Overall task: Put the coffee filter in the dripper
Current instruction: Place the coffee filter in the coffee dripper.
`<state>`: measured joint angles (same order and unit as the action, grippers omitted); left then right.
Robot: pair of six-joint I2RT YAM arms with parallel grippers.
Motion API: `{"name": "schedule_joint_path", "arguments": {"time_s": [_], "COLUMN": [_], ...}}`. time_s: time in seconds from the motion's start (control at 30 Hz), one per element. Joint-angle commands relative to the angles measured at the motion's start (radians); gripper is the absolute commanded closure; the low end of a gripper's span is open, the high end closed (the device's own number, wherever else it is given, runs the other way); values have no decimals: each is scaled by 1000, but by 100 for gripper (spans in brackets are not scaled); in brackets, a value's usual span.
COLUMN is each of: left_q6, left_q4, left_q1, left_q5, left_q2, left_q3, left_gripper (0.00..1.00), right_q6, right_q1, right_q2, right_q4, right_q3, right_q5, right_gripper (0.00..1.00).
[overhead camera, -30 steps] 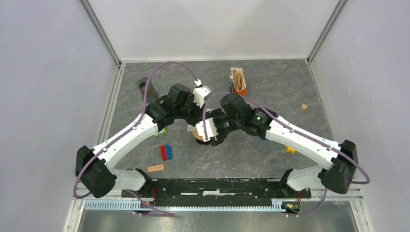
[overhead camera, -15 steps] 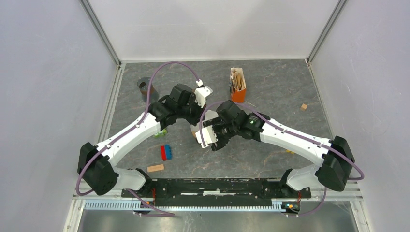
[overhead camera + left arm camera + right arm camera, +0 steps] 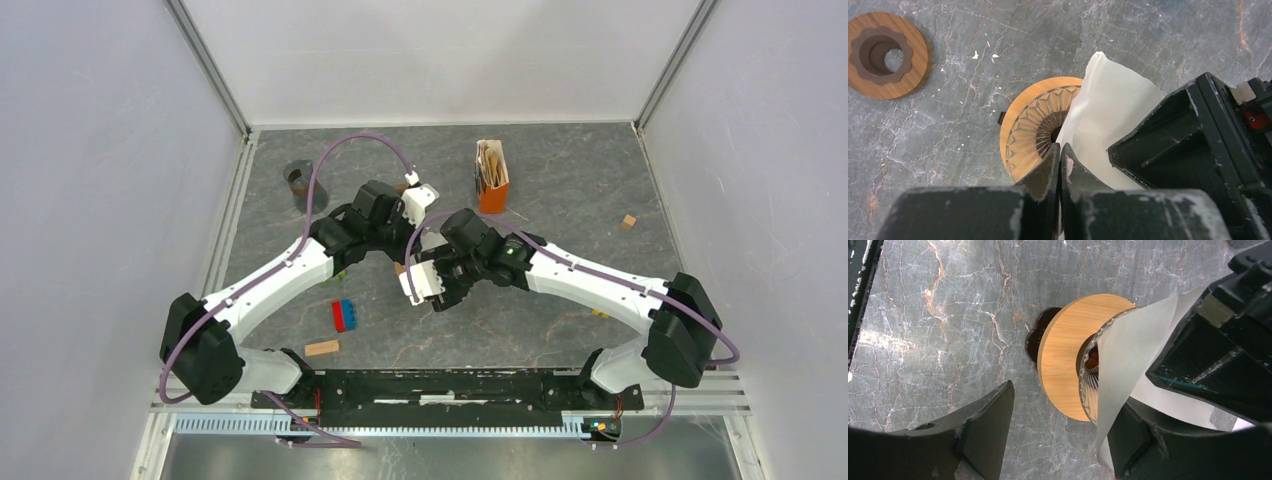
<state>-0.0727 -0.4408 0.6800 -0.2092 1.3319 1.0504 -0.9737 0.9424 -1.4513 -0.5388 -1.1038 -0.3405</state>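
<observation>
The dripper (image 3: 1035, 127), a ribbed glass cone in a wooden ring, stands on the table. It also shows in the right wrist view, where the dripper (image 3: 1070, 357) appears from above, at a slant. The white coffee filter (image 3: 1108, 107) lies over the right half of the cone's mouth. My left gripper (image 3: 1060, 155) is shut on its near edge. My right gripper (image 3: 1058, 435) is open. Its fingers stand either side of the dripper, and the filter (image 3: 1130, 360) rests against the right finger (image 3: 1138, 440). In the top view both grippers crowd over the dripper (image 3: 401, 268), hiding most of it.
A second wooden ring with a dark core (image 3: 888, 55) sits at the back left. An orange box of filters (image 3: 491, 172) stands behind. A red and blue block (image 3: 344, 314), a wooden block (image 3: 321, 348), a yellow block (image 3: 598, 311) and a small cube (image 3: 628, 221) lie around.
My right arm has swung left and now covers the dripper from above, its jaws a little narrower. The left arm has shifted slightly, still pinching the filter.
</observation>
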Motion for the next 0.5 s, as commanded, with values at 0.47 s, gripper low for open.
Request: {"name": "schedule_joint_path", "arguments": {"time_s": [0.47], "left_q6": [-98], "left_q4": [89], "left_q1": [-5], "left_q5": [47], "left_q2": [-95], "left_q3": [-40], "left_gripper": [65], "right_q6": [1], "right_q1": [9], "right_q2": [-5], "right_q4": [23], "right_q3": [-12], "right_q5": [6], "right_gripper": [31]}}
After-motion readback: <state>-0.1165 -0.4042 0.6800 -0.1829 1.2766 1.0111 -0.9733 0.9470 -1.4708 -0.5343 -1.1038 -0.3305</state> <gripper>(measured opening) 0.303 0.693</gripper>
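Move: Pinched at its edge in the left fingers, the filter has its middle some 3 cm to their right and 1 cm back; the dripper lies about 2 cm right, 1 cm back and 6 cm below them. The walnut ring is roughly 12 cm ahead and 2 cm left, the orange filter box about 14 cm ahead and 14 cm right. From the open right hand, the filter's middle is about 4 cm ahead and 2 cm left, the dripper 4 cm ahead, 3 cm left and 5 cm below. Opening from nearly shut to about a third, the left fingers release their pinch on the filter's edge over the dripper, then ease up and leftward about 1 cm while the wrist tips the fingertips up some 5 degrees. The right hand sinks less than 1 cm beside the dripper, its fingers staying wide open, the forward one against the paper. ##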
